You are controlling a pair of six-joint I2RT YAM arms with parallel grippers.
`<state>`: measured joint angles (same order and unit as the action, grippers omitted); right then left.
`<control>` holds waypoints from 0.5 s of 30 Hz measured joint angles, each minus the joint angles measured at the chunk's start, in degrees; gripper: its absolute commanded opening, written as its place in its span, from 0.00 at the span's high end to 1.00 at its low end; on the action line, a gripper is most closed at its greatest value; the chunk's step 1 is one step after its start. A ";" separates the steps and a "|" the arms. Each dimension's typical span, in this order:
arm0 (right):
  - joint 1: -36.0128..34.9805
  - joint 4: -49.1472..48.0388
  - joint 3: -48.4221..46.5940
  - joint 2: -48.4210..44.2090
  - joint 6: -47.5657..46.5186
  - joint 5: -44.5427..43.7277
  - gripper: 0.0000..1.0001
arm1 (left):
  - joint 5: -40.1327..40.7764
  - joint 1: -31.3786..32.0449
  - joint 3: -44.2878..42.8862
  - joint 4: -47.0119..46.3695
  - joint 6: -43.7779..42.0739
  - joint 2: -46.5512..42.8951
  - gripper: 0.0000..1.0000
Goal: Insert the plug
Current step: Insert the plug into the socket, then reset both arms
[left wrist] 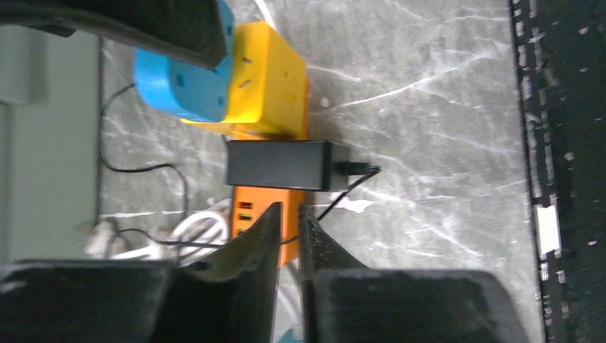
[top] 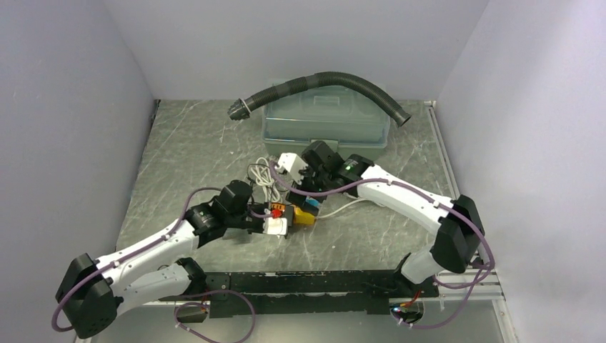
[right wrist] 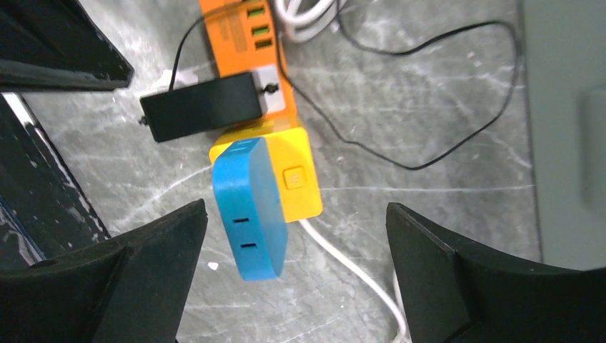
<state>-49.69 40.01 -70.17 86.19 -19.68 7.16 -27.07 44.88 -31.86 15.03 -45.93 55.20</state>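
An orange and yellow power strip (top: 301, 216) lies mid-table. A blue plug (right wrist: 250, 207) sits in the strip's yellow end (right wrist: 299, 179), and a black adapter (right wrist: 200, 107) sits in the orange part (right wrist: 243, 36). My right gripper (right wrist: 296, 209) hangs over the blue plug, jaws wide open, touching nothing. My left gripper (left wrist: 289, 211) is at the orange end (left wrist: 257, 207), fingers almost together. The adapter's thin black cable runs behind the slit between the left gripper's fingers; I cannot tell if it is pinched. From above, the left gripper (top: 270, 220) and right gripper (top: 309, 189) flank the strip.
A clear lidded box (top: 325, 121) stands at the back with a black corrugated hose (top: 321, 80) draped over it. Coiled white cable (top: 263, 179) lies behind the strip. A black rail (top: 307, 282) runs along the near edge. Grey walls close in both sides.
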 measured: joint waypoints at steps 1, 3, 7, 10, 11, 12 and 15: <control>0.61 0.28 -1.31 -0.31 0.15 0.48 0.00 | 0.61 0.00 -0.90 0.81 0.09 0.00 0.53; 1.81 0.24 -2.97 -1.51 0.50 1.31 0.00 | 2.47 -0.31 -3.39 2.69 0.72 0.00 0.19; 6.12 -1.79 -3.63 -7.37 2.73 2.32 0.00 | 5.25 -4.22 -9.03 6.10 4.63 -0.26 0.00; 10.45 -8.13 -0.52 -14.29 5.79 1.31 0.00 | 6.58 -12.63 -14.62 9.11 8.44 0.07 0.00; 12.00 -11.28 1.92 -16.92 6.97 0.57 0.00 | 6.93 -16.13 -16.50 10.12 9.81 0.35 0.00; 13.49 -14.01 4.63 -19.45 8.15 -0.59 0.00 | 6.99 -20.59 -18.56 11.06 11.30 0.74 0.00; 17.55 -22.67 14.71 -25.35 11.50 -3.80 0.00 | 6.86 -30.99 -21.29 12.72 14.47 1.31 0.00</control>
<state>-32.14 17.34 -55.46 60.84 -8.19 3.36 -20.21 13.89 -53.15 27.75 -31.46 56.51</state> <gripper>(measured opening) 0.997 0.996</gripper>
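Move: The black adapter, standing on the orange strip, lies about 3 cm to the right of the left hand's closed fingers, 1 cm back and 4 below. The blue plug sits some 3 cm back, 1 left and 4 below the open right hand, with the yellow block 4 cm back, 1 left and 8 below that hand. From the left hand, the coiled white cable is about 10 cm ahead, 5 left and 10 below. Leaving the plugs, both hands rise about 11 cm, left sweeping forward-left and opening wide, right forward-right, still open. ##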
